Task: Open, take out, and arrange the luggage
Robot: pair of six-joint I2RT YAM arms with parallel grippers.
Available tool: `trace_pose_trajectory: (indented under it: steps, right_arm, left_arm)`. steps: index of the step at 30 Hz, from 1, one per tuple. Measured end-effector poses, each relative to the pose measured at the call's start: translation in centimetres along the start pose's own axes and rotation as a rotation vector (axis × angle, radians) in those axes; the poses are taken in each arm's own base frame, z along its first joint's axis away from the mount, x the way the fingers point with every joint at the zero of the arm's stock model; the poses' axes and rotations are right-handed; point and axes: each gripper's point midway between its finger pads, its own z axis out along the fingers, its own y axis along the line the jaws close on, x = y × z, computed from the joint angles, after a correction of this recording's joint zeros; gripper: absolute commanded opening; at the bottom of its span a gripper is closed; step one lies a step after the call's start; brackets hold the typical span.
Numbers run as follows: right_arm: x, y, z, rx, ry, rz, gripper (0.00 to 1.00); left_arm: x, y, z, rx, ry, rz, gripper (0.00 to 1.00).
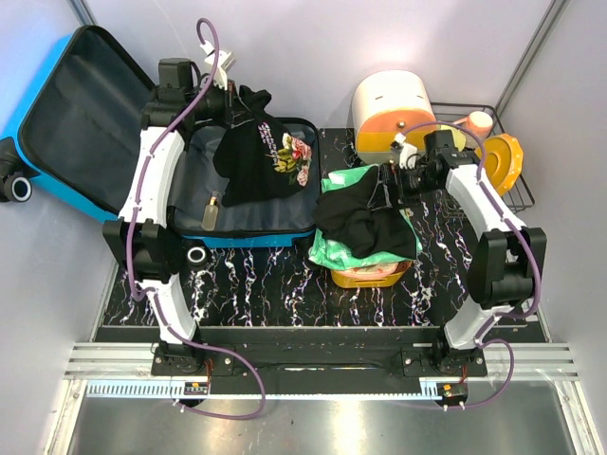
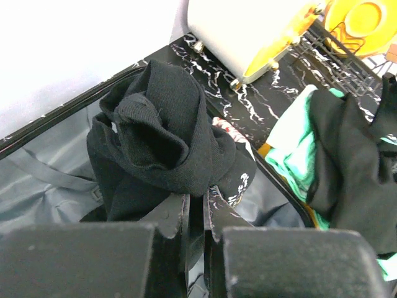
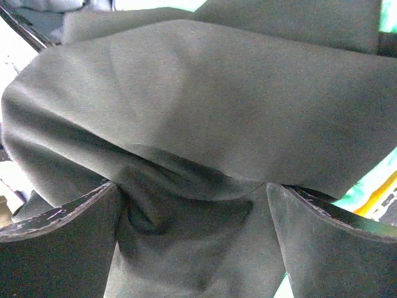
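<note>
The blue luggage [image 1: 81, 114] lies open at the left, its lid leaning back and its grey-lined base [image 2: 37, 186] flat on the table. My left gripper [image 1: 235, 102] [image 2: 195, 208] is shut on a black garment with a floral print [image 1: 261, 156] [image 2: 155, 136], which hangs bunched above the base. My right gripper [image 1: 391, 180] [image 3: 195, 205] stands open over a black cloth [image 1: 365, 218] [image 3: 205, 105]. That cloth lies on green fabric [image 1: 332, 248] in a yellow basin [image 1: 365, 278], and a fold of it sits between the spread fingers [image 3: 56, 239].
A small bottle [image 1: 211, 213] lies in the suitcase base. A black-and-white ring [image 1: 196, 255] sits at its front edge. At the back right stand a white-and-orange round box [image 1: 394, 109] and a wire rack [image 1: 522, 190] with a yellow dish [image 1: 503, 161] and a pink cup [image 1: 479, 121].
</note>
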Motion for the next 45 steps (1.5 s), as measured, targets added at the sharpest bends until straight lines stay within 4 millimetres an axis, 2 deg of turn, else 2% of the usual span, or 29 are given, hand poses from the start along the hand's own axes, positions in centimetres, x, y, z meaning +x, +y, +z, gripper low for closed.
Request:
trace_pose_trajectory:
  steps: [5, 10, 14, 17, 21, 26, 28, 30, 31, 32, 33, 34, 35, 36, 38, 41, 45]
  right_arm:
    - [-2.9, 0.9, -1.5, 0.02, -0.125, -0.111, 1.0]
    - [-7.9, 2.9, -3.9, 0.027, -0.309, -0.25, 1.0]
    - [-12.6, 5.6, -6.3, 0.018, -0.456, -0.35, 1.0]
    - [-14.9, 8.6, -7.2, -0.017, -0.529, -0.424, 1.0]
    - [-15.2, 14.2, -5.6, -0.123, -0.547, -0.515, 1.0]
    - [-13.0, 21.2, -1.8, -0.268, -0.503, -0.621, 1.0]
    - [-12.5, 22.7, -0.5, -0.296, -0.489, -0.65, 1.0]
    - [-12.4, 23.2, 1.1, -0.298, -0.479, -0.675, 1.0]
    - [-12.5, 23.1, 1.7, -0.29, -0.477, -0.682, 0.97]
    - [-12.8, 22.7, 2.4, -0.272, -0.478, -0.686, 0.7]
    - [-13.1, 22.2, 3.0, -0.253, -0.477, -0.685, 0.57]
    - [-13.6, 21.5, 3.6, -0.225, -0.48, -0.687, 0.46]
    - [-13.8, 21.1, 3.9, -0.206, -0.48, -0.694, 0.32]
    - [-14.0, 20.6, 4.1, -0.185, -0.48, -0.687, 0.24]
    - [-14.3, 20.5, 3.9, -0.168, -0.491, -0.7, 0.03]
    - [-14.7, 21.4, 2.0, -0.156, -0.529, -0.729, 0.0]
    - [-13.2, 23.5, -3.6, -0.154, -0.601, -0.763, 0.0]
  left_arm:
    - [-1.2, -2.4, -1.2, 0.054, -0.027, -0.003, 0.0]
    - [-2.6, -5.5, -2.5, 0.109, -0.06, 0.005, 0.0]
    - [-3.5, -7.9, -3.1, 0.154, -0.084, 0.008, 0.0]
    - [-4.0, -9.6, -3.4, 0.185, -0.093, 0.003, 0.0]
    - [-4.5, -11.4, -3.3, 0.221, -0.104, -0.003, 0.0]
    - [-4.5, -13.1, -3.0, 0.258, -0.099, -0.014, 0.0]
    - [-4.5, -13.6, -2.9, 0.271, -0.096, -0.024, 0.0]
    - [-4.7, -14.0, -3.0, 0.292, -0.101, -0.032, 0.0]
    - [-4.8, -14.2, -3.0, 0.303, -0.103, -0.037, 0.0]
    - [-5.0, -14.5, -3.1, 0.318, -0.107, -0.043, 0.0]
    - [-5.1, -14.7, -3.1, 0.327, -0.113, -0.045, 0.0]
    - [-5.3, -14.9, -3.2, 0.34, -0.12, -0.052, 0.0]
    - [-5.4, -15.1, -3.4, 0.35, -0.126, -0.058, 0.0]
    - [-5.7, -15.4, -3.5, 0.361, -0.133, -0.062, 0.0]
    - [-6.1, -16.0, -3.8, 0.382, -0.146, -0.068, 0.0]
    - [-7.2, -16.9, -4.1, 0.41, -0.18, -0.068, 0.0]
    - [-9.1, -18.7, -4.8, 0.467, -0.241, -0.049, 0.0]
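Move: The left hand already holds the black printed shirt, whose middle hangs about 13 cm below it, 9 cm back and 3 cm right; the clothes basket lies some 25 cm back and 25 cm right of that hand, well below. From the open right hand, the shirt's middle is roughly 25 cm left, 8 cm ahead and a little higher; the basket is about 8 cm back and 3 cm left, just below, and the drawer box 16 cm ahead and 3 cm right. Left lifts the held shirt up, back and right; right swings some 25 cm up and left, pinching it. ##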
